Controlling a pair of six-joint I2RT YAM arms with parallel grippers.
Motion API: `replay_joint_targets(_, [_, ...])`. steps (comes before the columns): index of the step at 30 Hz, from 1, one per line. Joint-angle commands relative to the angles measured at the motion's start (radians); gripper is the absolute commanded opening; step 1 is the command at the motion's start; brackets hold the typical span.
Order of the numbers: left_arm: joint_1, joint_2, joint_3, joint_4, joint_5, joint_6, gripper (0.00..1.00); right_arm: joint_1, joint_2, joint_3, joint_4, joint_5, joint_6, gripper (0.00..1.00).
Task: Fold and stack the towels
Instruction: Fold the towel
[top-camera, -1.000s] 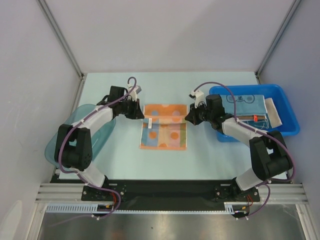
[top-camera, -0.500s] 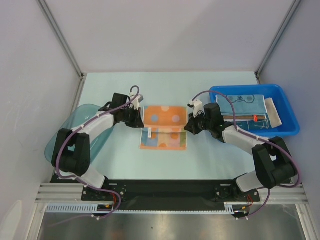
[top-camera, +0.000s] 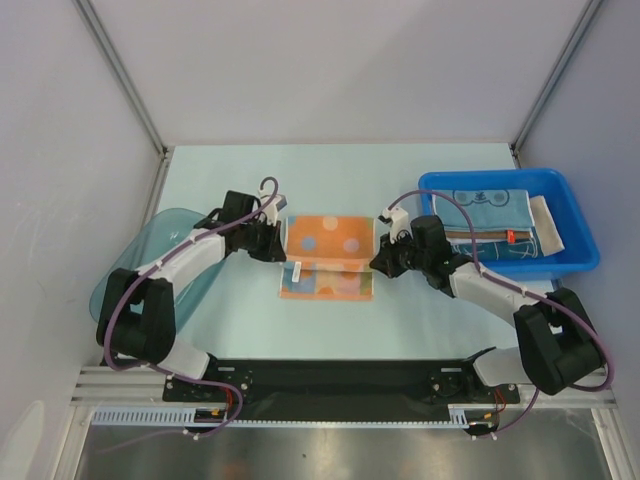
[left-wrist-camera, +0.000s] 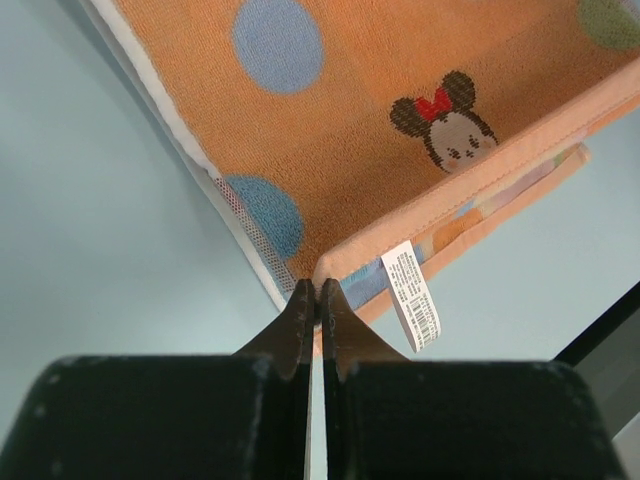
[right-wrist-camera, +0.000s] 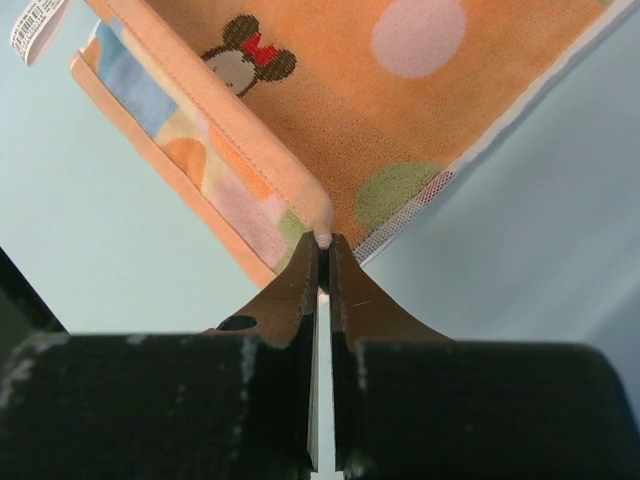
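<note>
An orange towel (top-camera: 328, 255) with pale dots and a small mouse print lies mid-table, its far half lifted and carried toward the near edge. My left gripper (top-camera: 281, 248) is shut on the towel's left corner (left-wrist-camera: 322, 268), by a white label (left-wrist-camera: 411, 297). At the opposite side my right gripper (top-camera: 376, 257) is shut on the right corner (right-wrist-camera: 322, 238). Both pinch the folded-over orange edge between their tips. More towels lie in the blue bin (top-camera: 585, 225): a teal-blue one (top-camera: 490, 208) on top, a brown one (top-camera: 500, 238) and a white one (top-camera: 546, 222) beside it.
A translucent teal tub (top-camera: 150, 262) sits at the table's left edge under the left arm. The blue bin stands at the right, close behind the right arm. Grey walls enclose the table on three sides.
Both grippers have pulled the towel's far edge toward the near side, so the folded-over flap now covers more of the lower half. Both arms have stretched lower and closer to the table.
</note>
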Motion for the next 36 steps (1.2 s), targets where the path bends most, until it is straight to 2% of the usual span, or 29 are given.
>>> replay_joint_targets(1, [-0.016,-0.036,-0.021,-0.02,-0.008,0.022,0.0,0.006,-0.034,-0.022,0.025,-0.002,0.026,0.0])
replay_joint_targets(10, [-0.044,-0.004,-0.027,-0.056,-0.057,0.019,0.01,0.029,-0.005,-0.042,0.016,-0.007,0.066,0.02])
replay_joint_targets(12, [-0.044,-0.001,-0.025,-0.064,-0.054,0.019,0.07,0.033,0.002,-0.047,0.014,-0.016,0.075,0.07])
replay_joint_targets(16, [-0.044,-0.024,-0.025,-0.101,-0.065,0.012,0.13,0.038,0.002,-0.045,-0.033,-0.033,0.1,0.17])
replay_joint_targets(17, [-0.044,-0.031,-0.022,-0.11,-0.071,-0.004,0.23,0.039,-0.004,-0.048,-0.046,-0.033,0.114,0.22])
replay_joint_targets(18, [-0.044,-0.04,-0.018,-0.116,-0.073,-0.019,0.25,0.039,-0.011,-0.053,-0.061,-0.034,0.129,0.27])
replay_joint_targets(19, [-0.044,-0.042,-0.006,-0.138,-0.077,-0.033,0.26,0.047,-0.036,-0.06,-0.07,-0.027,0.147,0.36])
replay_joint_targets(22, [-0.045,-0.08,-0.015,-0.138,-0.044,-0.111,0.36,0.049,-0.094,-0.071,-0.136,0.05,0.175,0.34])
replay_joint_targets(26, [-0.045,-0.114,-0.012,-0.159,-0.126,-0.208,0.42,0.056,-0.131,-0.014,-0.216,0.124,0.268,0.34])
replay_joint_targets(32, [-0.047,-0.139,-0.064,-0.112,-0.157,-0.306,0.41,0.095,-0.084,0.038,-0.27,0.225,0.433,0.34])
replay_joint_targets(36, [-0.049,-0.145,-0.171,0.004,-0.136,-0.349,0.4,0.115,-0.007,0.041,-0.244,0.245,0.462,0.34])
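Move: Each hand still pinches a corner of the lifted towel edge. The near corner of the towel's lower layer, where that edge is to go, lies about 6 cm back and 4 cm below the left hand, in line sideways. For the right hand, its near corner is likewise some 6 cm back and 4 cm down. The white tag hangs about 3 cm right of the left hand and 2 cm back; the blue tray is roughly 30 cm right of the right hand and 9 cm ahead. Back towards the robot and slightly down, both hands together draw the pinched towel edge about 3 cm towards the lower layer's near edge, opening on the way to let go of the corners. Emptied, they ease a little farther back, bob up some 2 cm and start sinking again, the left wrist turning counter-clockwise and the right clockwise by about 15 degrees, the right also tipping farther down. ##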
